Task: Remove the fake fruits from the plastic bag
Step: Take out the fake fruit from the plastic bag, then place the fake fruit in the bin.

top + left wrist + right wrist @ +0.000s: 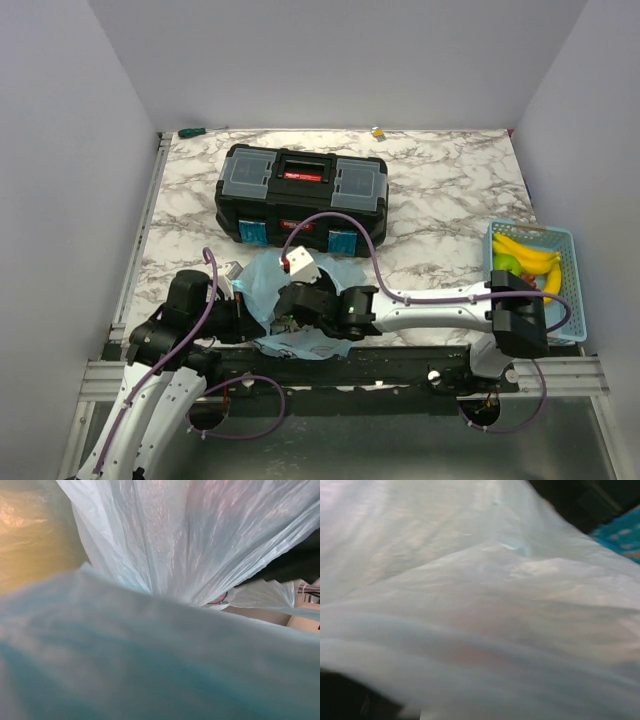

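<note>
The light-blue plastic bag (262, 283) lies crumpled at the near edge of the table, between my two arms. My left gripper (243, 300) is at the bag's left edge. Its jaws are buried under blue film (165, 670), and pleats of the bag (190, 545) gather toward them, so it is shut on the bag. My right gripper (292, 318) reaches in from the right and is sunk into the bag. Pale film (480, 605) covers most of its view and hides its jaws. A yellow-orange blur (25, 535) shows at the left edge of the left wrist view. No fruit shows clearly in the bag.
A light-blue mesh basket (571, 255) at the right edge holds yellow bananas (530, 252) and a green fruit (507, 264). A black toolbox (303, 192) with red labels stands just behind the bag. Two small items lie by the back wall.
</note>
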`<move>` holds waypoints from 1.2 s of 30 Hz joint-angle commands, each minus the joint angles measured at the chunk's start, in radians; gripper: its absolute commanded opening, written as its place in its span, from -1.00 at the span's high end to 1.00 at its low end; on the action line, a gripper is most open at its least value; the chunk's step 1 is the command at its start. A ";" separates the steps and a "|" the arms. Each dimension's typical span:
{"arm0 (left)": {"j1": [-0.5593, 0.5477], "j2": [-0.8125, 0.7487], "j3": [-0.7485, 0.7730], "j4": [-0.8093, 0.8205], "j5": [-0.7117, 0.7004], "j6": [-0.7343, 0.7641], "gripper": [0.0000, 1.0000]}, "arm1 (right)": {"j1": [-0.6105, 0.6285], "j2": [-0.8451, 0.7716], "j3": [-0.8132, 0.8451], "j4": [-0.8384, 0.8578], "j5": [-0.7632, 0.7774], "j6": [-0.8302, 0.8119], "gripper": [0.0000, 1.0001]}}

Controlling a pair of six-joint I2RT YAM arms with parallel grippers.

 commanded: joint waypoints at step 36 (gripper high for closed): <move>-0.002 0.010 -0.008 0.007 0.020 0.001 1.00 | 0.002 -0.439 -0.036 0.434 0.243 -0.136 0.99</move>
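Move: My right hand is still inside the bag with the red tomato already gripped. The blue basket it belongs in is about 50 cm to its right, nearly level fore-and-aft and some 5 cm lower. The bag's middle lies roughly 3 cm back and 5 cm below; the toolbox stands about 20 cm ahead. From my left hand, which holds the bag's rim, the basket is some 60 cm right, 12 cm ahead and 7 cm lower. I draw my right hand back and to the left from under the bag's film, then lift it steeply, some 22 cm in all, keeping my grip on the tomato while the wrist rolls about 40 degrees, its left side rising. Near the top I swing forward and a little right, above the bag. My left hand stays put, fingers shut on the rim. ##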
